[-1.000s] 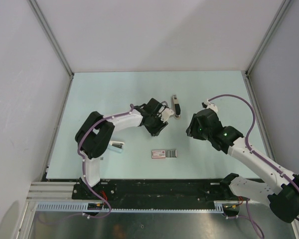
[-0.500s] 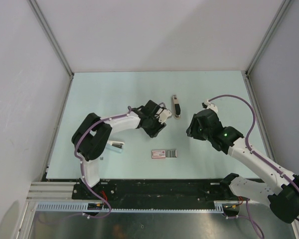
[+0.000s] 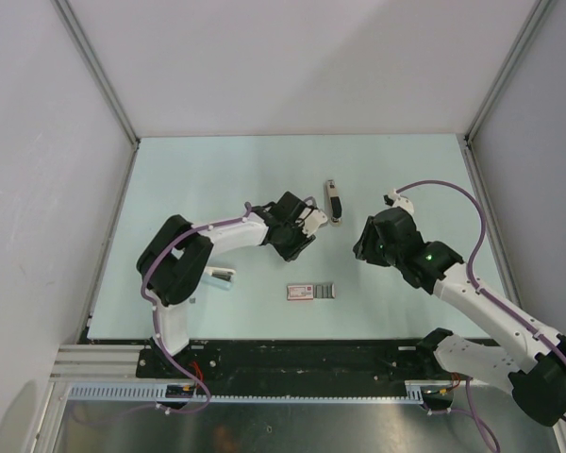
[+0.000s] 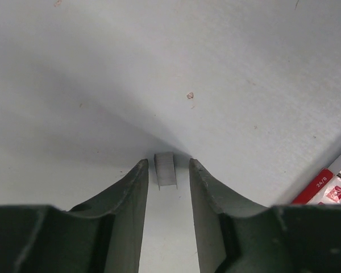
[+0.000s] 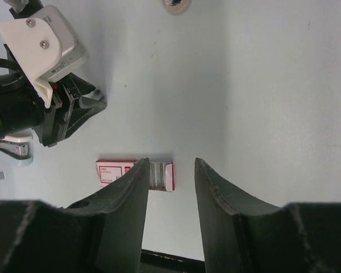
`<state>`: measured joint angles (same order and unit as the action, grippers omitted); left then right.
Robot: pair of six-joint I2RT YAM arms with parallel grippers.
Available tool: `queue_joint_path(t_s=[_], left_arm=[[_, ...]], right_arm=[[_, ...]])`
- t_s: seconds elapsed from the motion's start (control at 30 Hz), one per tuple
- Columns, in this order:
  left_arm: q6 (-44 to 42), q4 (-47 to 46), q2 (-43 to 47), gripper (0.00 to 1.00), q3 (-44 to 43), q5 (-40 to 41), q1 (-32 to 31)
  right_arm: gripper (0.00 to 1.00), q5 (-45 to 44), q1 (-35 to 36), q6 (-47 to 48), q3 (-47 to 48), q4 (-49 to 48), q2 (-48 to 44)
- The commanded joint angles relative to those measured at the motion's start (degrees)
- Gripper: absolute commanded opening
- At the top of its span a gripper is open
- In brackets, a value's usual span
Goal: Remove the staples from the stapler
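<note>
The stapler (image 3: 334,201), a slim dark bar with a pale strip, lies on the table behind and between the two arms; its near end shows at the top of the right wrist view (image 5: 176,4). The staples (image 4: 166,169), a tiny ridged grey block, lie on the table between the tips of my left gripper (image 4: 166,166). Its jaws are open, with a gap on each side of the block. In the top view the left gripper (image 3: 297,247) hides the staples. My right gripper (image 5: 170,166) is open and empty above the table, right of the left gripper (image 5: 74,108).
A red and white staple box (image 3: 310,291) lies near the front, below both grippers; it also shows in the right wrist view (image 5: 116,172) and the left wrist view (image 4: 327,190). A small pale tool (image 3: 224,276) lies by the left arm's elbow.
The left arm has shifted slightly, with its gripper staying low over the same spot. The right arm has hardly moved.
</note>
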<state>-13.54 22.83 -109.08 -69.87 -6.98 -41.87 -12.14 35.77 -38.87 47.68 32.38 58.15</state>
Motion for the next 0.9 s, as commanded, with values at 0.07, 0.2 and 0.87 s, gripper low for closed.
queue_joint_path(t_s=[0.07, 0.2, 0.87], left_arm=[[-0.95, 6.58, -2.01, 0.37, 1.34, 0.79, -0.87], [-0.77, 6.77, -2.6, 0.27, 1.32, 0.77, -0.86], [6.61, 15.68, 9.09, 0.0, -28.1, -21.93, 4.59]], right_arm=[[0.42, -0.47, -0.21, 0.59, -0.08, -0.74, -1.22], [0.42, -0.31, -0.21, 0.63, -0.28, -1.24, -1.09], [0.47, 12.53, -0.3, 6.01, 0.46, -14.9, -6.46]])
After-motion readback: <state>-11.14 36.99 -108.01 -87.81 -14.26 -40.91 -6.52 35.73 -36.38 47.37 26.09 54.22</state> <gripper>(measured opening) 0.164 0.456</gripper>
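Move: The small stick of staples lies practically between the left hand's open fingertips, about 1 cm below the hand point. From that hand, the staple box is some 10 cm back and 5 cm to the right, and the black stapler is about 16 cm ahead and 12 cm to the right, both resting on the table. From the right hand, the staples are roughly 18 cm to the left, 5 cm ahead and 15 cm lower. The left fingers, astride the staples, close and pinch them between their tips while the hand stays low and eases back about 1 cm. It then lifts them faster and faster, some 9 cm up, veering to the right and a little forward with a slight roll. Late on, the right hand rises about 3.5 cm and shifts left, its fingertips tilting up. ##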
